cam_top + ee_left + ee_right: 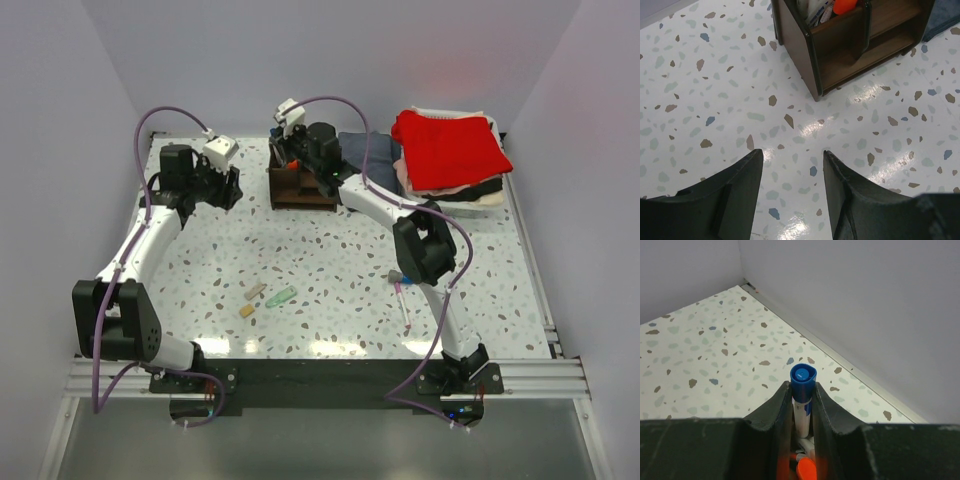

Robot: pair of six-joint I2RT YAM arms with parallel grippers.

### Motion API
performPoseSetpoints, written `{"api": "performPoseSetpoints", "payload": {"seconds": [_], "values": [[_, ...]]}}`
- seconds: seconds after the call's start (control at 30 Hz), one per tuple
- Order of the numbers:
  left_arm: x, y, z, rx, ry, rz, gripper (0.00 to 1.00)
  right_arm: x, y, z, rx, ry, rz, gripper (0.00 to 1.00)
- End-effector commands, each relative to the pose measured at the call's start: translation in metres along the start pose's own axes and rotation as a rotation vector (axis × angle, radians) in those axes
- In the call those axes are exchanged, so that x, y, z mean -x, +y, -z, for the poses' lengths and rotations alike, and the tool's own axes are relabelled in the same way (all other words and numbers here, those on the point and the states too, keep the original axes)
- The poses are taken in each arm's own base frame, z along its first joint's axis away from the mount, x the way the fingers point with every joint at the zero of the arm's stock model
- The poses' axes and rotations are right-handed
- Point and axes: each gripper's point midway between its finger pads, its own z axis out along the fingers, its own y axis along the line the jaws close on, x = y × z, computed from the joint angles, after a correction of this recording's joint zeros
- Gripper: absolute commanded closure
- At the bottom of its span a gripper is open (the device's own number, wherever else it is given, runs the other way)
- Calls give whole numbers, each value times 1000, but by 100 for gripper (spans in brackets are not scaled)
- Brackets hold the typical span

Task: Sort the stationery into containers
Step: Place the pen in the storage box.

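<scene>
The dark brown wooden organizer (305, 203) stands at the back middle of the table. My right gripper (300, 165) hangs over its left end, shut on a blue-capped pen (802, 377) held upright between the fingers (826, 412). Below the pen, an orange-capped item (807, 470) and other pens sit in the compartment. My left gripper (224, 190) is left of the organizer (865, 45), low over the table; it (792, 155) is open with nothing between its fingers. Two tan blocks (256, 293) (247, 311), a pale green piece (281, 297), a pink-and-white pen and a blue item (401, 296) lie on the near table.
A pile of folded clothes with a red cloth (450, 145) on top sits at the back right, with a dark blue cloth (362, 150) beside the organizer. White walls close in the table at the back and both sides.
</scene>
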Motion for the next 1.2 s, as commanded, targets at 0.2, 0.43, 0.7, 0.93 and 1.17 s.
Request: {"api": "performPoseSetpoints", "payload": {"seconds": [0.2,0.43,0.7,0.93,1.17], "values": [[10,4,2,8,-40,-27,44,5,-8,5,-31,-15,23,100],[14,-1,12,3,-60,-38,43,2,-15,10,-70,14,15,72],[27,-9,25,-7,-131,-47,43,81,-21,47,-85,-31,20,45],[46,-17,51,14,-235,-103,43,98,-37,143,-183,165,23,44],[56,-26,64,7,-317,-105,42,-41,-39,289,-187,865,29,45]]}}
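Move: The right hand holds the blue-capped pen upright over the storage box's left compartment, whose middle lies about 15 cm below and 1 cm back. The orange marker's cap there is some 3 cm right, 2 back and 7 down; the blue cloth lies about 21 cm right, 3 back and 22 down. From the left hand, that compartment is roughly 12 cm ahead, 14 right and 11 down. Right hand lowers the pen some 3.5 cm, releases, sweeps right, up and back; left hand rises, drawing back. ##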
